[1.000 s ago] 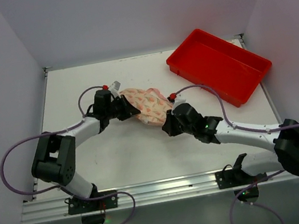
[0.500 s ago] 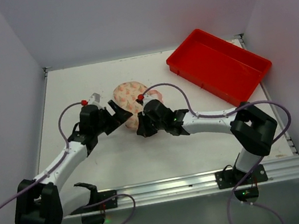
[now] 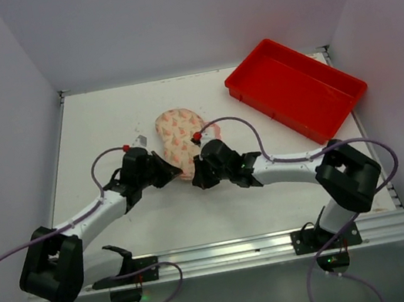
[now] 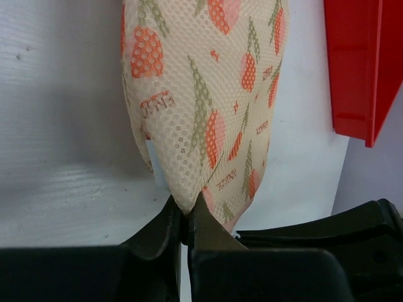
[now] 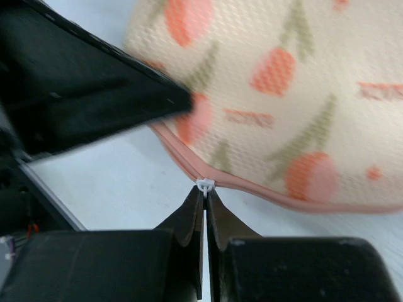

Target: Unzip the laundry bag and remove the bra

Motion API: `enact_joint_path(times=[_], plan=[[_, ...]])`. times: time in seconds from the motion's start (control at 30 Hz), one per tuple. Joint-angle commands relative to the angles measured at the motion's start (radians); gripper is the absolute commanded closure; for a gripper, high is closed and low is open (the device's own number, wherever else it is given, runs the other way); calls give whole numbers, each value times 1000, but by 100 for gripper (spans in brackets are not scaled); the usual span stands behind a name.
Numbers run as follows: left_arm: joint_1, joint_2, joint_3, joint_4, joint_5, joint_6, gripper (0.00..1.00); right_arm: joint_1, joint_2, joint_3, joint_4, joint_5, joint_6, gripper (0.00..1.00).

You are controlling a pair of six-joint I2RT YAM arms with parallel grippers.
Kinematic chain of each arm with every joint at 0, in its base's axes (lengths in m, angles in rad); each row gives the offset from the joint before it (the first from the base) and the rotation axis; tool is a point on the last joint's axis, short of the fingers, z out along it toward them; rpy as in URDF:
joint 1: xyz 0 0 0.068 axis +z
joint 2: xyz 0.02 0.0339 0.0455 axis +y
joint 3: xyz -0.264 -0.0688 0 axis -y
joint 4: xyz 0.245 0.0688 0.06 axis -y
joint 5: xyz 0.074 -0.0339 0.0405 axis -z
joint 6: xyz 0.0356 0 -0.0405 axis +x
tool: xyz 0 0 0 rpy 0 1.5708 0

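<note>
The laundry bag (image 3: 175,134), cream with an orange-pink print, lies zipped on the white table with its long axis running away from me. My left gripper (image 3: 175,173) is shut on the fabric at the bag's near tip (image 4: 186,214). From the other side, my right gripper (image 3: 195,174) is shut on the small white zipper pull (image 5: 204,186), which sits on the pink zipper edging (image 5: 264,194). The two grippers almost touch at that near end. The bra is hidden.
A red plastic tray (image 3: 283,78) stands at the back right, and its wall (image 4: 359,69) also shows past the bag. The left gripper's black finger (image 5: 94,94) crowds the right wrist view. Purple cables loop off both arms.
Since a second ago the bag has turned from slanting to pointing away. The right arm swung left with it. The left gripper let go, opened, then shut on the bag's near tip.
</note>
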Motion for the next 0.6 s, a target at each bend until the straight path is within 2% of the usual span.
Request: enact_joint_path(times=[0.0,0.23,0.37,0.47,0.53,0.57], plan=[[9,9,73,-77,-101,92,100,-19,-128,-77,-17,52,-18,100],[146,102,229,-210,-81,417,100,-86,-363,-262,-62,134,-41,100],[164,235,347,-234,-70,508,94,-76,-366,-217,-62,71,-59,100],[164,285,425,-248,-56,506,75,-41,-292,-151,-25,37,-21,100],[164,277,436,-245,-50,484,37,-22,-210,-82,17,39,-1,100],[164,253,433,-256,-53,450,11,-10,-180,-57,36,8,16,100]])
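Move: The laundry bag stretches out ahead of both hands, its middle about 8 cm forward and 3 cm right of the left hand, which still pinches its near end, both a couple of centimetres above the middle's height. From the right hand, which already grips the zip pull, the bag's middle is some 13 cm ahead and 1 cm left, a little lower; the red tray's middle is roughly 23 cm ahead and 35 cm to the right. The zip pull stays pinched in the right hand's shut fingers and is carried about 7.5 cm to the right, rising some 3 cm, then comes about 2.5 cm back left. The left hand meanwhile travels roughly 7.5 cm forward and 3 cm left, rolling and turning somewhat clockwise; its fingers, shut on the bag's near end for most of the way, open at the last and let go. ##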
